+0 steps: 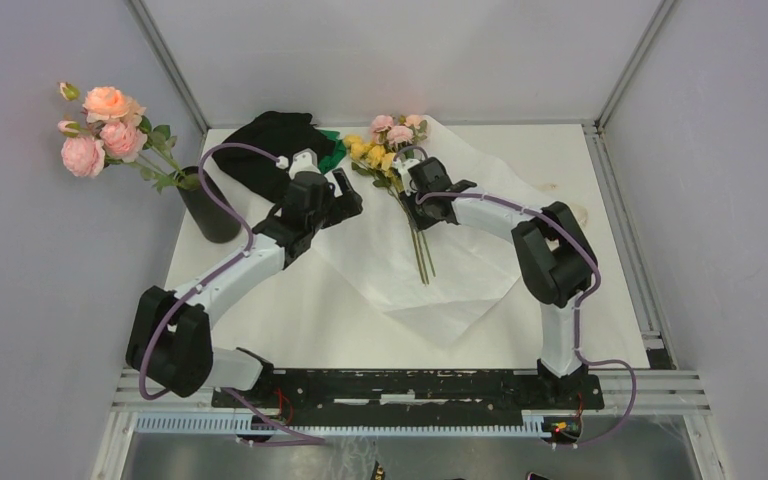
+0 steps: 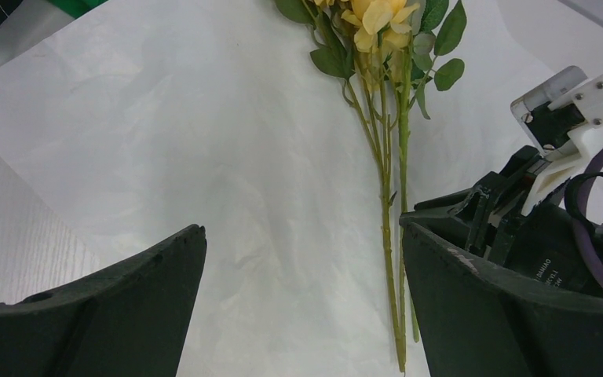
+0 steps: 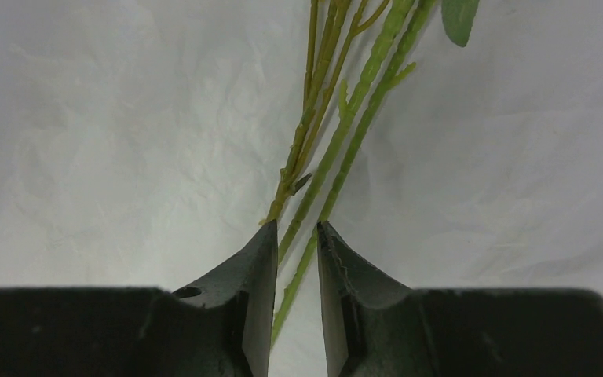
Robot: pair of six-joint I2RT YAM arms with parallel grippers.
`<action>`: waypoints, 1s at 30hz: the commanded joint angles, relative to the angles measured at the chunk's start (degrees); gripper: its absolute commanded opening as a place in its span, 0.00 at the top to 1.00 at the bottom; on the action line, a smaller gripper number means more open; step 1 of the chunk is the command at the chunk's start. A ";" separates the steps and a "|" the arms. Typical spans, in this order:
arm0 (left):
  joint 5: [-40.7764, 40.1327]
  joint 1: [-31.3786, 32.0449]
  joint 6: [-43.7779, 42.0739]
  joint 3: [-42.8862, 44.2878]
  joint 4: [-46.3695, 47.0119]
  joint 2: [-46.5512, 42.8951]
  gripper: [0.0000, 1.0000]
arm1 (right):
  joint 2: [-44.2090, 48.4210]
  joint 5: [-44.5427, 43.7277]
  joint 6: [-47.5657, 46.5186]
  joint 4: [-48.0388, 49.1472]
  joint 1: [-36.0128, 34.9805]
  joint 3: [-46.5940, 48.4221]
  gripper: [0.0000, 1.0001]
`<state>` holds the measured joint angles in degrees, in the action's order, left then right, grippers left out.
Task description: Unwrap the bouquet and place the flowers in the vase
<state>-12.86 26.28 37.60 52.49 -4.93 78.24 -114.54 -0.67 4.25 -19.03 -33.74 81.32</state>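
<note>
The flowers (image 1: 390,150), yellow and pink roses, lie on the unfolded white paper (image 1: 460,290) with their green stems (image 1: 422,250) pointing toward me. My right gripper (image 1: 412,185) is over the stems just below the blooms. In the right wrist view its jaws (image 3: 297,228) stand narrowly apart with two stems (image 3: 345,133) running between them, a small gap on each side. My left gripper (image 1: 345,195) hovers wide open left of the bunch, holding nothing; the stems (image 2: 385,181) pass by its right finger. The black vase (image 1: 210,210) stands at the far left and holds pink roses (image 1: 100,130).
A black-and-green cloth heap (image 1: 275,145) lies at the back, just behind my left gripper. The right arm's wrist (image 2: 557,157) sits close beside my left gripper's right finger. Grey walls close in the table on three sides.
</note>
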 commanded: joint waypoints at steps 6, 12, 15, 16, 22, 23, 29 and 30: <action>-0.33 0.26 -1.48 -0.55 2.38 -0.45 0.00 | -2.19 -1.58 -0.02 0.70 0.13 2.09 0.66; -0.20 0.27 -1.66 -0.63 2.40 -0.81 0.00 | -3.06 -1.11 -0.03 1.12 0.10 1.92 0.75; -0.08 0.29 -1.74 -0.55 2.40 -0.56 0.00 | -3.10 -1.05 -0.36 1.12 0.14 1.91 0.90; -0.02 0.27 -1.75 -0.47 2.46 -0.47 0.00 | -3.12 -1.02 -0.62 0.81 0.12 2.01 0.97; 0.24 0.28 -1.75 -0.28 2.56 0.22 0.00 | 1.43 -1.83 -1.09 2.77 0.09 -0.35 1.00; 0.29 0.31 -1.75 -0.22 2.63 0.37 0.00 | 2.40 -1.85 -1.10 3.04 0.12 -0.60 1.00; 0.87 0.28 -1.45 -0.11 3.13 1.25 0.00 | 8.43 -1.33 -1.26 3.03 0.08 -1.33 1.00; 1.16 0.26 -1.40 -0.18 3.29 1.30 0.00 | 9.35 -1.22 -1.26 3.01 0.06 -1.40 1.00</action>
<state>-12.86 26.37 37.54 52.10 -4.12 78.96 -111.68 -2.04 3.95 -18.13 -33.47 79.75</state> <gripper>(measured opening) 0.994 0.014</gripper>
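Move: The bright green pink-flower stem crosses directly beneath the right hand, its gripping spot about 2 cm down, neither ahead nor sideways. A second green stem lies level with that spot, 1 cm to the right; the yellow-flower stems are level, some 2 cm to the left. The yellow blooms lie about 13 cm ahead and 8 cm left of the right hand, at stem height. From the left hand, the gripping spot is roughly 14 cm right, 2 cm ahead and 14 cm down. The bright green stem is pinched between the right fingertips: the hand sinks about 2 cm onto it with the fingers partly open, then shuts them almost fully once down. Closed on the stem, the right hand lifts nearly 4 cm, most of it in a quick pull at the end, hardly turning. ##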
